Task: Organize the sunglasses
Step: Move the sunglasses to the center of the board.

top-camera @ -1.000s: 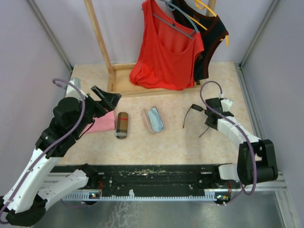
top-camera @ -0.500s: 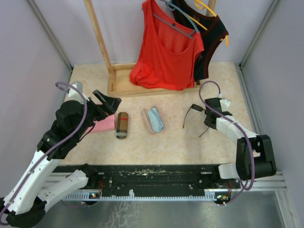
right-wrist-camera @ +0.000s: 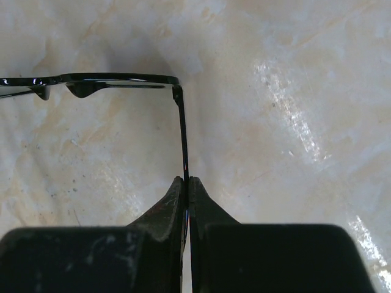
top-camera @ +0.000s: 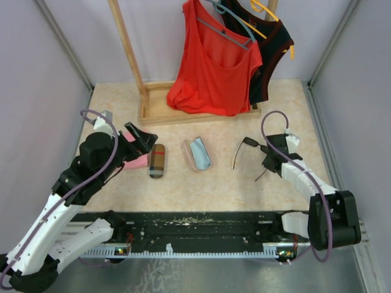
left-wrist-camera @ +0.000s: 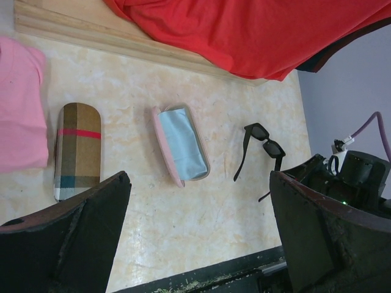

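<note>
The black-framed sunglasses (top-camera: 247, 146) lie unfolded on the marbled table, right of centre, and also show in the left wrist view (left-wrist-camera: 261, 138). My right gripper (top-camera: 267, 160) is shut on one thin arm of the sunglasses (right-wrist-camera: 182, 134), its jaws (right-wrist-camera: 186, 183) pinched together around it. The front of the frame (right-wrist-camera: 116, 79) stretches to the left, just off the table. My left gripper (top-camera: 142, 135) hangs open above the table's left side with nothing between its fingers (left-wrist-camera: 198, 178).
A brown plaid case (top-camera: 157, 160) lies shut next to an open pink case (top-camera: 198, 154) with pale blue lining. A pink cloth (top-camera: 131, 159) lies under my left arm. Behind stands a wooden rack base (top-camera: 159, 110) with a red top (top-camera: 214, 67) hanging over it.
My right gripper has closed onto the sunglasses' arm, and the sunglasses have shifted slightly left. My left arm has moved a little lower, still open.
</note>
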You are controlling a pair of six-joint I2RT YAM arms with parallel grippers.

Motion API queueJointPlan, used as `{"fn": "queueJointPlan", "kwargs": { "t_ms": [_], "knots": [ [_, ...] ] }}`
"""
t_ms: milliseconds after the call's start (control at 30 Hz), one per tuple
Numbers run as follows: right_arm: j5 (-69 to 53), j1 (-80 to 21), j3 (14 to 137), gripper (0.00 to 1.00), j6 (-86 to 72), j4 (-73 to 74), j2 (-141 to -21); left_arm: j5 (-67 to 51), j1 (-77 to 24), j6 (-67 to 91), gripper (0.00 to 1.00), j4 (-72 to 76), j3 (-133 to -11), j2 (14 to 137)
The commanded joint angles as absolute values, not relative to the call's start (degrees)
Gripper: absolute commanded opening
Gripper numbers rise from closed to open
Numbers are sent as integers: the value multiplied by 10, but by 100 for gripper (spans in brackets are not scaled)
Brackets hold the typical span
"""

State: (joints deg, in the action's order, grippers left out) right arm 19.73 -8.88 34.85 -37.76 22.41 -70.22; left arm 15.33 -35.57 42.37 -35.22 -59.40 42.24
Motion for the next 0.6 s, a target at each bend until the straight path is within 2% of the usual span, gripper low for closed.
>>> {"fn": "queueJointPlan", "kwargs": {
  "t_ms": [0, 233, 467, 567],
  "knots": [
    [176, -112, 339, 0, -441, 231, -653, 142, -353, 419, 100, -357, -587, 418],
    [223, -224, 337, 0, -554, 307, -620, 134, -352, 429, 100, -363, -573, 417],
    [261, -305, 338, 0, -607, 361, -637, 134, -353, 433, 100, -367, -564, 411],
    [265, -334, 342, 5, -621, 369, -653, 133, -353, 432, 100, -367, -560, 412]
  ]
}}
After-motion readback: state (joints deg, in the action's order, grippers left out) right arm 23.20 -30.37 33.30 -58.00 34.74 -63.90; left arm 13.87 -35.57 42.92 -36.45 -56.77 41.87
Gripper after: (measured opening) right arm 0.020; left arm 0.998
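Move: The right hand already pinches the sunglasses' right temple just above the board; their front frame is about 7 cm ahead and 3 cm left of it. The board's centre lies some 27 cm left and 3 cm back, with the pink case beside it, roughly 29 cm left and 4 cm ahead of the hand. From the raised left hand, the sunglasses are about 40 cm right, 6 cm ahead and 28 cm below. Temple still pinched, the right hand swings about 8 cm left and 5 cm back, low, towards the board's centre. ##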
